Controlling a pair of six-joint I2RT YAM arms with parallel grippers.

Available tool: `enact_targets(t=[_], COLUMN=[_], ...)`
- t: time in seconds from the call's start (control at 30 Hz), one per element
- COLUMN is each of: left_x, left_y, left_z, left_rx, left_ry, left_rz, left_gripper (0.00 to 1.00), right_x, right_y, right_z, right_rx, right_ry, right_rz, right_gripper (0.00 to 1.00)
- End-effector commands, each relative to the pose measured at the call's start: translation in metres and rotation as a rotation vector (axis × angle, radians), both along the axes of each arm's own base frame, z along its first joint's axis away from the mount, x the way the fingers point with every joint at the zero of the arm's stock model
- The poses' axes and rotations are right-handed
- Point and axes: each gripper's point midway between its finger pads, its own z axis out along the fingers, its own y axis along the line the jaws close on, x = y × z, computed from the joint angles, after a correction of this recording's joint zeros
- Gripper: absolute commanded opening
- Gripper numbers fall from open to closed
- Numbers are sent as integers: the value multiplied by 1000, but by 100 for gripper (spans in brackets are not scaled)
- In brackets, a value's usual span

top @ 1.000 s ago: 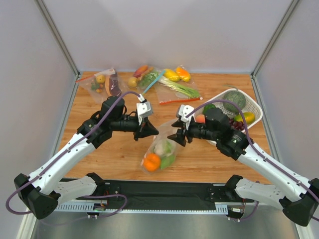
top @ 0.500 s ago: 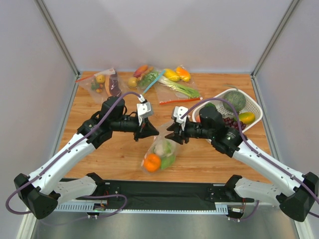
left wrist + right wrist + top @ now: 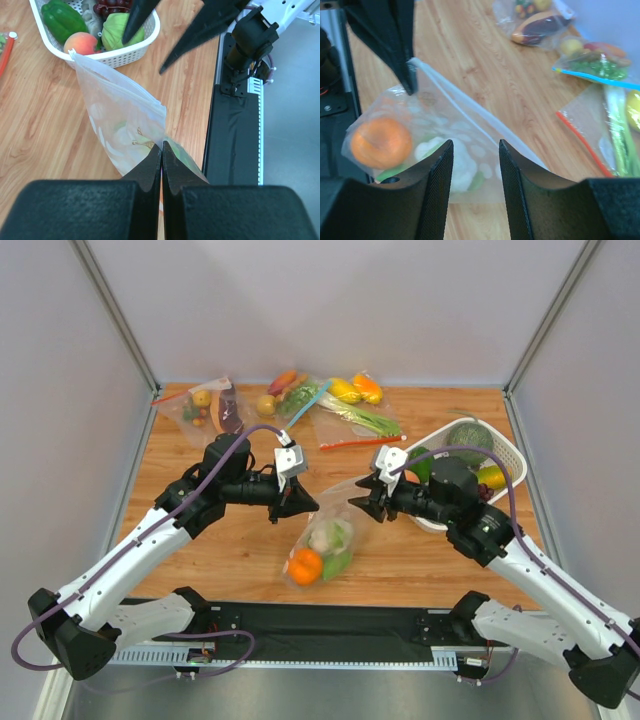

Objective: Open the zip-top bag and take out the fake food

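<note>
The zip-top bag [image 3: 327, 530] is clear with pale dots and sits mid-table, its upper edge lifted. Inside are the orange [image 3: 305, 565], the white cauliflower [image 3: 322, 537] and the green piece [image 3: 339, 562]. My left gripper [image 3: 298, 503] is shut on the bag's edge at the left end of the whitish zip strip [image 3: 465, 105], as the left wrist view [image 3: 162, 146] shows. My right gripper [image 3: 362, 503] is open beside the bag's right upper corner. In the right wrist view [image 3: 475, 145] the bag [image 3: 445, 145], orange [image 3: 381, 141] and cauliflower [image 3: 457, 157] lie beyond the open jaws.
A white basket [image 3: 509, 454] with a green pepper, a peach, grapes and a melon stands at the right; it also shows in the left wrist view [image 3: 125, 54]. Several other filled bags [image 3: 350, 412] lie along the back edge, one near the back left [image 3: 205, 408].
My right gripper moved left toward the bag, then drew back to the right and slightly up. My left gripper has kept its hold without moving.
</note>
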Motion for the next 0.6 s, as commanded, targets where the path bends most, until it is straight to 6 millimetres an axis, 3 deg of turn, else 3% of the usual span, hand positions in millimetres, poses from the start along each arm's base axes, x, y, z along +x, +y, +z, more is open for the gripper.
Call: enact_targets(t=[0.0,0.13,0.27,0.4,0.57], left_x=[-6,-7,-8,-9,-9], left_y=[-1,-2,-2,-2,-2], left_z=[18,17,18,18,19], left_rx=[-50,-49,-51,-53,-53], left_ry=[-77,-76,-76,-78,-78], left_rz=[-44,-50,-53,-56,-59], left_gripper=[0,0,0,0,0], right_x=[23,38,53,67,70], right_y=[-17,-20,-15,-7,1], right_z=[20,41,45,33,13], right_rx=[32,49,36,8,-26], right_ry=[-46,-71,-76,-41,6], right_rz=[-113,-129,-126,-99,-64], right_gripper=[44,45,45,45,45])
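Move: The bag's free rim corner stands out from the rim that the left fingers hold. It is about 6 cm ahead of the right hand, 2 cm to its right and 3 cm below. In the bag, the orange lies some 14 cm back, 14 cm left and 12 cm below, and the pale vegetable about 7 cm back and 10 cm left at that depth; the white basket is 24 cm right, 8 cm ahead. From the left hand the corner is 5 cm ahead, 12 cm right. The bag's free rim corner is what the right hand goes for, its fingers kept half open: about 7 cm forward in a shallow arc, bulging right and rising some 2 cm, then easing left and dipping back down so the open fingers come close about the rim. Contact there can't be made out. The left fingers stay shut on the other part of the rim and hold it still. ##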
